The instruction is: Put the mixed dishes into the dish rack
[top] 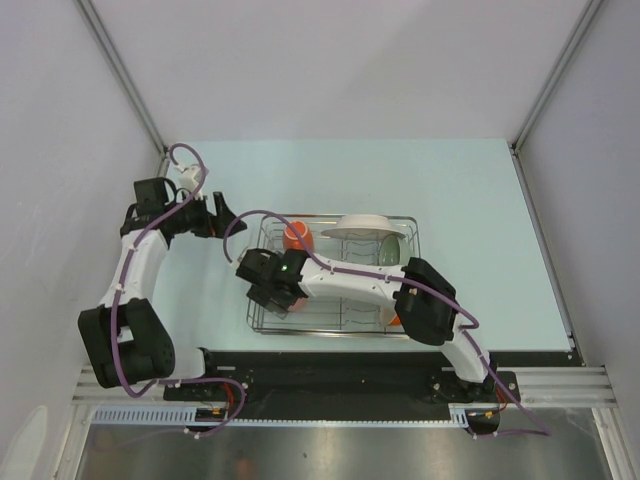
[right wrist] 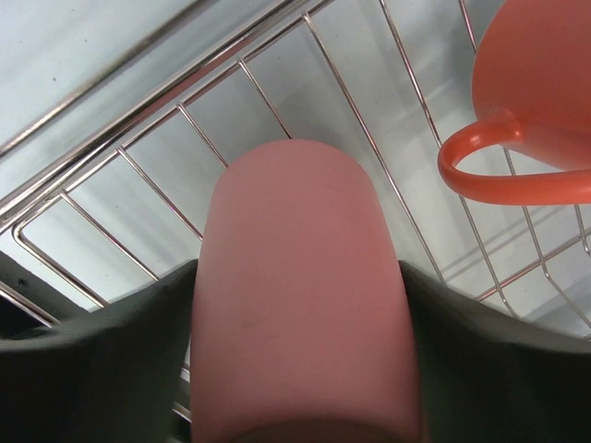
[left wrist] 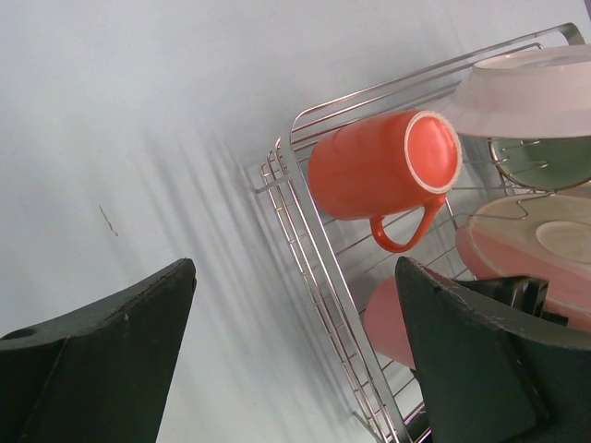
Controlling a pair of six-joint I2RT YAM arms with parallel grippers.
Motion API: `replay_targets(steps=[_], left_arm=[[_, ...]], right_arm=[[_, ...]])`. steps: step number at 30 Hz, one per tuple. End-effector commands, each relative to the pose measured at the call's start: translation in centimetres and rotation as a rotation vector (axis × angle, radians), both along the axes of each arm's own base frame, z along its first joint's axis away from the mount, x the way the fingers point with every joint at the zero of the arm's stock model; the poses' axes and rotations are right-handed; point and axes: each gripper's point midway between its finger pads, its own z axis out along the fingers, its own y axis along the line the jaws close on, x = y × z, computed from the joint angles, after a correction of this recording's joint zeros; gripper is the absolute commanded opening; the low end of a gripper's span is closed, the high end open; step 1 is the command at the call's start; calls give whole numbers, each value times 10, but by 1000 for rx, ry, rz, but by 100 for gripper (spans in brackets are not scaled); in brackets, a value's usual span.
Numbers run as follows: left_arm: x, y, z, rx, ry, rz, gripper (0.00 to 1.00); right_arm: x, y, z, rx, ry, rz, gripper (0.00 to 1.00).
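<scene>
The chrome dish rack (top: pixel 335 216) sits mid-table. My right gripper (right wrist: pixel 297 277) is opening around the small pink cup (right wrist: pixel 300 305), low over the rack's wires (right wrist: pixel 138 166) at the left end, next to the orange mug (right wrist: pixel 540 83). In the top view this gripper (top: pixel 262 283) is inside the rack's left part. The mug (left wrist: pixel 369 166) stands upside down. A white bowl (left wrist: pixel 526 92), a sage green bowl (left wrist: pixel 545 161) and a pink-and-cream plate (left wrist: pixel 536 245) stand further in. My left gripper (left wrist: pixel 295 323) is open and empty, just left of the rack.
An orange bowl (top: pixel 394 320) peeks out under my right arm at the rack's near right corner. White walls close in the table on the left, right and back. Pale table surface (top: pixel 470 200) lies around the rack.
</scene>
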Motion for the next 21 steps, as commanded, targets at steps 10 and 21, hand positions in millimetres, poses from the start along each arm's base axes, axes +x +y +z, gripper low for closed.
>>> replay_targets(steps=[10,21], left_arm=[[-7,-11,0,37,-21,-78,95],[-8,-17,4,63,-39,-101,95]], right_arm=[[4,16,39,61,-45,24,100],[11,22,101,131,-122,8,100]])
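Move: The pink cup is already down in the rack between the right finger pads, its middle about 1 cm right of the hand point and 1 cm below. From that hand, the red mug sits about 12 cm ahead and 2 cm right, and the upright pink plate some 15 cm right and 3 cm ahead. From the left hand, the cup lies roughly 14 cm back, 12 cm right and 11 cm down. The right fingers open, let go of the pink cup, then rise about 6 cm, drifting 3 cm left. ##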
